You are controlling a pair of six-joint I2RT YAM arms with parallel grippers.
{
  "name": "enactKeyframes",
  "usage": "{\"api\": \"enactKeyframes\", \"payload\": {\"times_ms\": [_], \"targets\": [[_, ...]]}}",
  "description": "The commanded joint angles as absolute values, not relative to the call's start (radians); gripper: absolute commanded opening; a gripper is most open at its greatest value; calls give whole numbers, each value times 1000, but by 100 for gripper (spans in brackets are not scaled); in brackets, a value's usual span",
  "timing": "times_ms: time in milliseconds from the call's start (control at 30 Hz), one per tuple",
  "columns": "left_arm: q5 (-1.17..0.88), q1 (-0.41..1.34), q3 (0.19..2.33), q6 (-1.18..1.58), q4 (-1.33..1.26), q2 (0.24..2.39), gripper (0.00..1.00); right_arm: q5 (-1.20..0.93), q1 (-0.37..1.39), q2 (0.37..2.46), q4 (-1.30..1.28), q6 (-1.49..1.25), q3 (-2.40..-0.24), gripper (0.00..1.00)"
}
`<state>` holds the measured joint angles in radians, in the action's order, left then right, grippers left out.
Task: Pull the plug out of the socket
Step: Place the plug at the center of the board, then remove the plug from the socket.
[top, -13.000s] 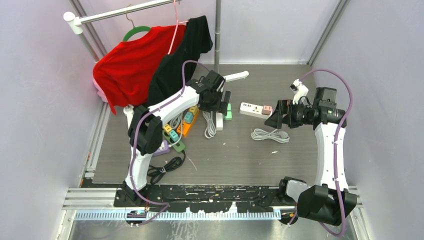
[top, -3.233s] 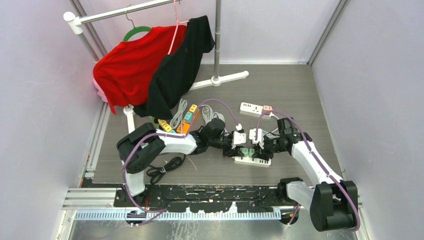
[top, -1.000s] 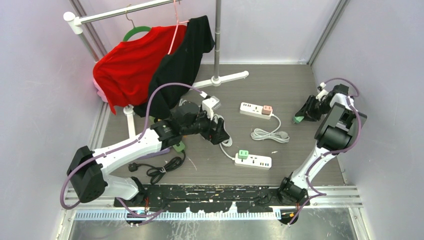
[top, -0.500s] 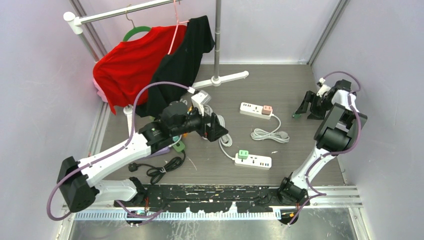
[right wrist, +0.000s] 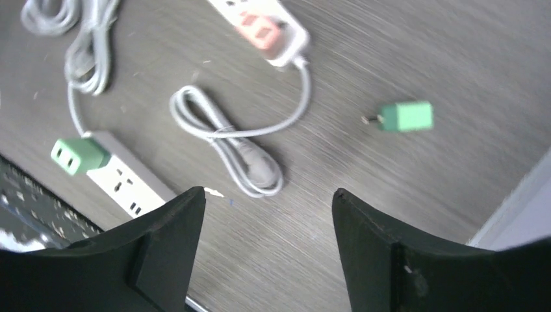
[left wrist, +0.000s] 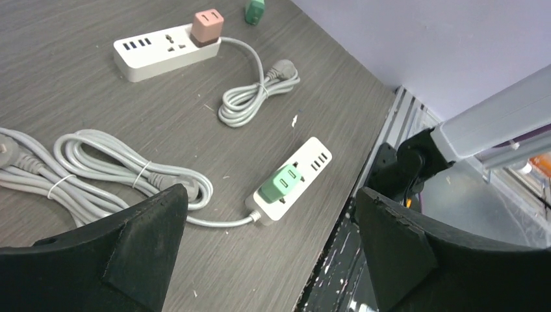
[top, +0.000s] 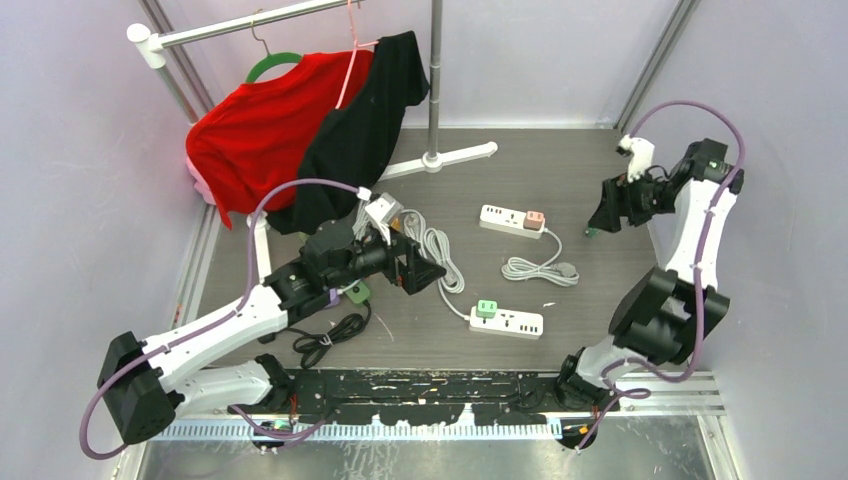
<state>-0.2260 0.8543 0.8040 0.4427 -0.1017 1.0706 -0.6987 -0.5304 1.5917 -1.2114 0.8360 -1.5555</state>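
A loose green plug lies on the table at the right, in no socket and apart from both strips. My right gripper hangs open above the table just beside it, holding nothing. The near white power strip has another green plug seated in its socket. The far white strip carries a pink plug. My left gripper is open and empty, raised left of the near strip, over grey cables.
Coiled grey cords lie between the two strips, and more grey cable sits under the left arm. A clothes rack with red and black shirts stands at the back left. A black cable and coloured adapters lie near left.
The right gripper opened and let go of the green plug, which now rests on the table; that arm lifted. The left gripper opened wider and drew back leftward.
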Motion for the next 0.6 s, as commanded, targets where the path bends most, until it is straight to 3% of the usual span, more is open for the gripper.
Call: {"api": "enactKeyframes", "payload": {"times_ms": [0,133,367,567], "targets": [[-305,851,759,370,-270,1050,99,-880,-455,1447,-1453,1243,-1471,82],[-389,851,715,271,-329,1071,98,-1009,-365,1362,-1656,1605,-1358,100],[-451,854,633,130,-424,1109,98,-1025,-70,1269,-1643,1706,-1165,100],[-409,920,586,-16,-470,1178,98,-921,163,1200,-1304,1421,-1029,94]]}}
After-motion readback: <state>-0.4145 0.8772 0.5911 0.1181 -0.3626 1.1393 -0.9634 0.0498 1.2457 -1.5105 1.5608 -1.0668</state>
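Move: The green plug still in the white socket strip lies about 14 cm back and 26 cm to the left of the right hand, some 14 cm below. From that hand the strip's middle is about 16 cm back and 21 cm left, the grey cable loop 3 cm back and 12 cm left, the already freed green plug 6 cm ahead and 5 cm right. From the left hand, the socketed plug is roughly level ahead, 13 cm right and 20 cm down. Towards the green plug in the socket strip the empty right hand sweeps, away from the freed plug: about 21 cm left and 16 cm back, rising slightly, then sinking, while it turns some 60 degrees counter-clockwise and its fingers spread fully. The left hand, still open, sinks about 7 cm towards the same plug, drawing slightly back and swinging clockwise. ##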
